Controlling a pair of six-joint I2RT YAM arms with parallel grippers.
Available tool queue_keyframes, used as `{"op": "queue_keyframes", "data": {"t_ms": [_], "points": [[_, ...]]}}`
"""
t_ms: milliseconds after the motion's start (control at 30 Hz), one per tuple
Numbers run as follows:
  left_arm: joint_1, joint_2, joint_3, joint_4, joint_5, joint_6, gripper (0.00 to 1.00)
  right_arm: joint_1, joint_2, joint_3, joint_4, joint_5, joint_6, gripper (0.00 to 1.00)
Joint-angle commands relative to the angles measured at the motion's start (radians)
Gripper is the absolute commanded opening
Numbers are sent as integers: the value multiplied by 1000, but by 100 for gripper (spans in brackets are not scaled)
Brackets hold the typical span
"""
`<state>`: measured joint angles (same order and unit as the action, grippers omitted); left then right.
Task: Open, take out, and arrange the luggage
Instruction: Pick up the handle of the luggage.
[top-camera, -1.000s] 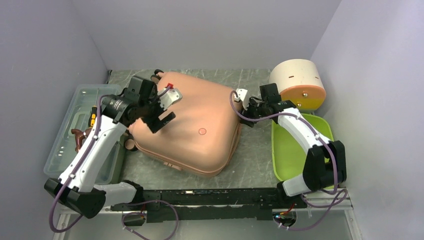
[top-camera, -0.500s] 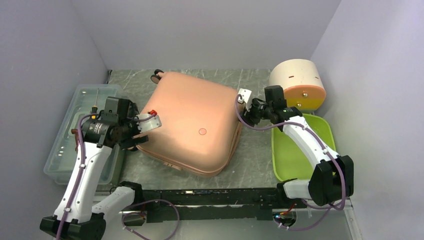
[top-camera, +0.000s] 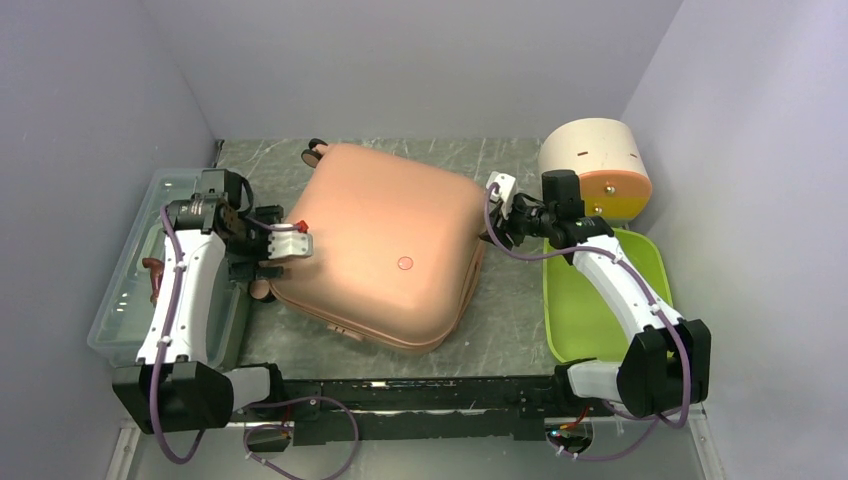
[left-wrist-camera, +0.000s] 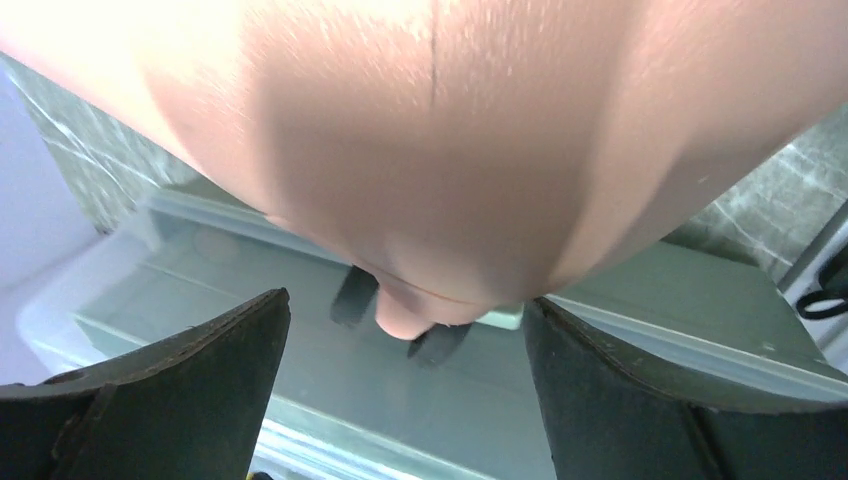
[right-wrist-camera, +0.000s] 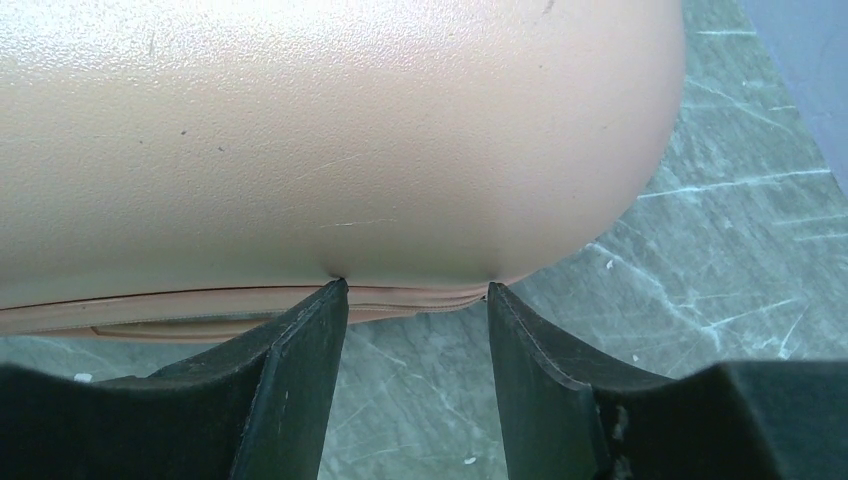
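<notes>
The luggage (top-camera: 385, 250), a salmon-pink hard-shell suitcase, lies flat and closed mid-table, with wheels (top-camera: 316, 152) at its far corner. My left gripper (top-camera: 262, 262) sits low at its left corner, between suitcase and bin. In the left wrist view the luggage (left-wrist-camera: 430, 150) fills the top and a wheel (left-wrist-camera: 405, 320) shows at its corner. The left gripper (left-wrist-camera: 405, 300) is wide open around that corner. My right gripper (top-camera: 490, 235) is at the right edge. In the right wrist view the right gripper (right-wrist-camera: 416, 287) is open, both tips against the luggage (right-wrist-camera: 330, 140) by its seam, with bare table between the fingers.
A clear plastic bin (top-camera: 130, 290) stands at the left with small items inside. A lime-green tray (top-camera: 580, 310) lies at the right. A cream and orange drum (top-camera: 597, 165) stands behind the tray. Grey walls close in on three sides.
My left arm swung off the top of the luggage, leftward and down to its left corner. My right gripper drew back a little to the right. The luggage stayed put.
</notes>
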<state>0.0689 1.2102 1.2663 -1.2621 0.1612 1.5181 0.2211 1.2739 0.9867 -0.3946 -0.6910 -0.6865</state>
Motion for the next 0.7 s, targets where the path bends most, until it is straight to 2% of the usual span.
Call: {"op": "queue_keyframes", "data": {"t_ms": [0,100,133,200,300,400,567,667], "points": [[3,22,67,-30,179,111,88,-8,-28,-1,54,-64,15,56],[2,56,82,-69,201,122,57,-8,-26,-2,53,-65,15,56],[2,65,86,-85,196,127,51,-8,-27,-2,52,-66,14,56],[3,75,91,-102,192,122,48,-9,-27,-2,52,-66,12,56],[3,77,93,-134,179,130,55,-11,-31,-2,53,-69,12,56],[3,77,78,-143,160,137,54,-13,-31,-2,53,-72,13,56],[3,91,88,-159,148,132,34,-18,-30,1,51,-62,10,56],[3,108,139,-175,141,106,27,-33,-29,6,47,-53,-5,57]]}}
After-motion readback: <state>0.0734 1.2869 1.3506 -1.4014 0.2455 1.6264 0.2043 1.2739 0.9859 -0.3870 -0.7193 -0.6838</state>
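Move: Just under the left fingers, some 5 cm below and a little behind the hand, is the luggage's near wheel mount. The luggage's middle lies about 24 cm right, 4 cm ahead and 8 cm lower. Its far wheel is around 22 cm ahead, 8 cm right and 6 cm lower; the clear box is some 20 cm left, level in reach, 15 cm lower. For the right hand, the luggage's right edge is about 2 cm left and 1 cm ahead, a shade lower. Closing from nearly wide open to about a third, the left fingers come together around the near wheel mount and seem to pinch it. Meanwhile the hand shifts about 1.5 cm right and slightly back, turning some 5 to 10 degrees clockwise with the fingertips tipping back towards the base. The right hand stays at the luggage's right edge, its fingers still half open. ##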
